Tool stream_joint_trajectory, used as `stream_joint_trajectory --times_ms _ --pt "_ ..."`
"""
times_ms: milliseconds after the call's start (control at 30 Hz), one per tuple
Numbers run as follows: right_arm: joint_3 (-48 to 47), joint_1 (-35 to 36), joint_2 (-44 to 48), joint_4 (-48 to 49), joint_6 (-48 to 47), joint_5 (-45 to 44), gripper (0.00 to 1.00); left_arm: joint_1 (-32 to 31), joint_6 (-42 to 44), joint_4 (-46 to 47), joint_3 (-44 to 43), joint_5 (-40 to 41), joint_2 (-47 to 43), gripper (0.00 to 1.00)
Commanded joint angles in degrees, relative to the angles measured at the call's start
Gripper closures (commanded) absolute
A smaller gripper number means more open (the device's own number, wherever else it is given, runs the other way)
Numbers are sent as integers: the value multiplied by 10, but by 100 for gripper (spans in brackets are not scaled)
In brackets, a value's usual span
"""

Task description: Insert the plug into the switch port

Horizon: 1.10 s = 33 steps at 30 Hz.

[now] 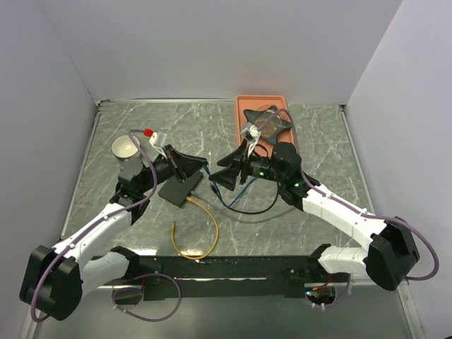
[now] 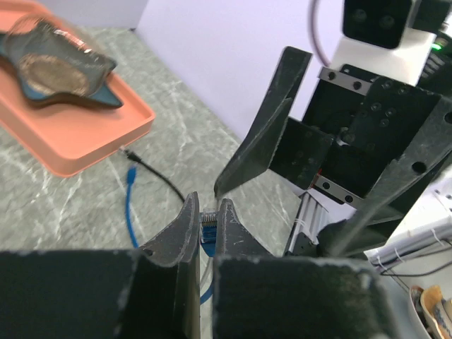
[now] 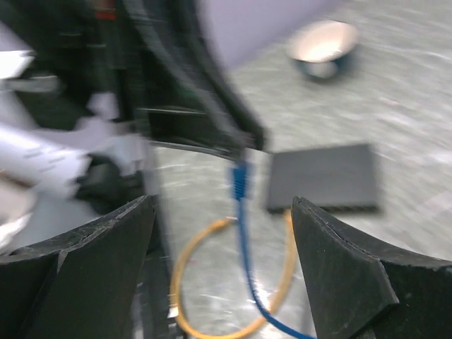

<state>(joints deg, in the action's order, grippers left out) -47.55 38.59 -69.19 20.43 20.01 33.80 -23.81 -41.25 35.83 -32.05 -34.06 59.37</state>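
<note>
My left gripper [image 2: 207, 212] is shut on the blue plug [image 2: 207, 232], whose clear tip with metal contacts pokes out between the fingertips. In the right wrist view the same plug [image 3: 240, 178] hangs from the left fingertips, its blue cable [image 3: 247, 268] trailing down. My right gripper [image 3: 222, 212] is open around that cable without touching it. In the top view the two grippers, left [image 1: 203, 168] and right [image 1: 215, 173], meet tip to tip just right of the flat black switch [image 1: 180, 189]. The switch [image 3: 325, 176] is blurred, so its ports do not show.
A yellow cable [image 1: 198, 236] loops from the switch toward the near edge. A black cable [image 1: 247, 210] lies under the right arm. An orange tray [image 1: 240, 106] holds a dark star-shaped object [image 1: 267, 121] at the back. A bowl [image 1: 126, 147] stands at the left.
</note>
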Motion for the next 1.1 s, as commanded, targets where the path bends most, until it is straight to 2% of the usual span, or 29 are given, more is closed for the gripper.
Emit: stream_joint_trajectory --times_ms 0,167,267,300,433,600,1067 --pt "-3 -4 -25 114 62 134 15 -2 -4 94 9 -38 -32 99" --pt "-11 -6 -45 127 75 149 19 -2 -9 121 19 -54 -55 99" --pt "-13 -5 -50 133 84 148 25 -3 -9 123 17 -65 -59 99" --pt "-13 -7 -51 141 89 150 31 -2 -9 123 16 -68 -59 99" --pt "-9 -10 -58 174 114 162 35 -3 -15 137 14 -89 -52 99" --pt "0 -16 -71 223 151 176 46 -3 -20 147 13 -103 -49 99" --pt "-7 -16 -77 218 153 183 76 -4 -24 149 11 -101 -43 99"
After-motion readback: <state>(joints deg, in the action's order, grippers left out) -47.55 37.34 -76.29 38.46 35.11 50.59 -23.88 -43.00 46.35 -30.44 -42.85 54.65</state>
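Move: The blue plug, still pinched upright in the left fingertips with its cable hanging, is about 3 cm left, 1 cm ahead and 1 cm below the open right gripper. Counted from the left hand, that gripper is some 3 cm right, 1 cm back and 1 cm higher. The switch lies about 22 cm below the right gripper, 11 cm left and 4 cm ahead; the yellow plug in its near edge is 7 cm left, level fore-and-aft, similarly low. Keep the left gripper shut on the blue plug and draw it back and up, about 4 cm each way, tipping its fingers up some 10 degrees and turning slightly clockwise. Bring the open right gripper back about 3 cm, nearly 2 cm left and 2 cm up, swinging it some 15 degrees counter-clockwise, and close its fingers most of the way around the plug's blue boot, below the left fingertips. ##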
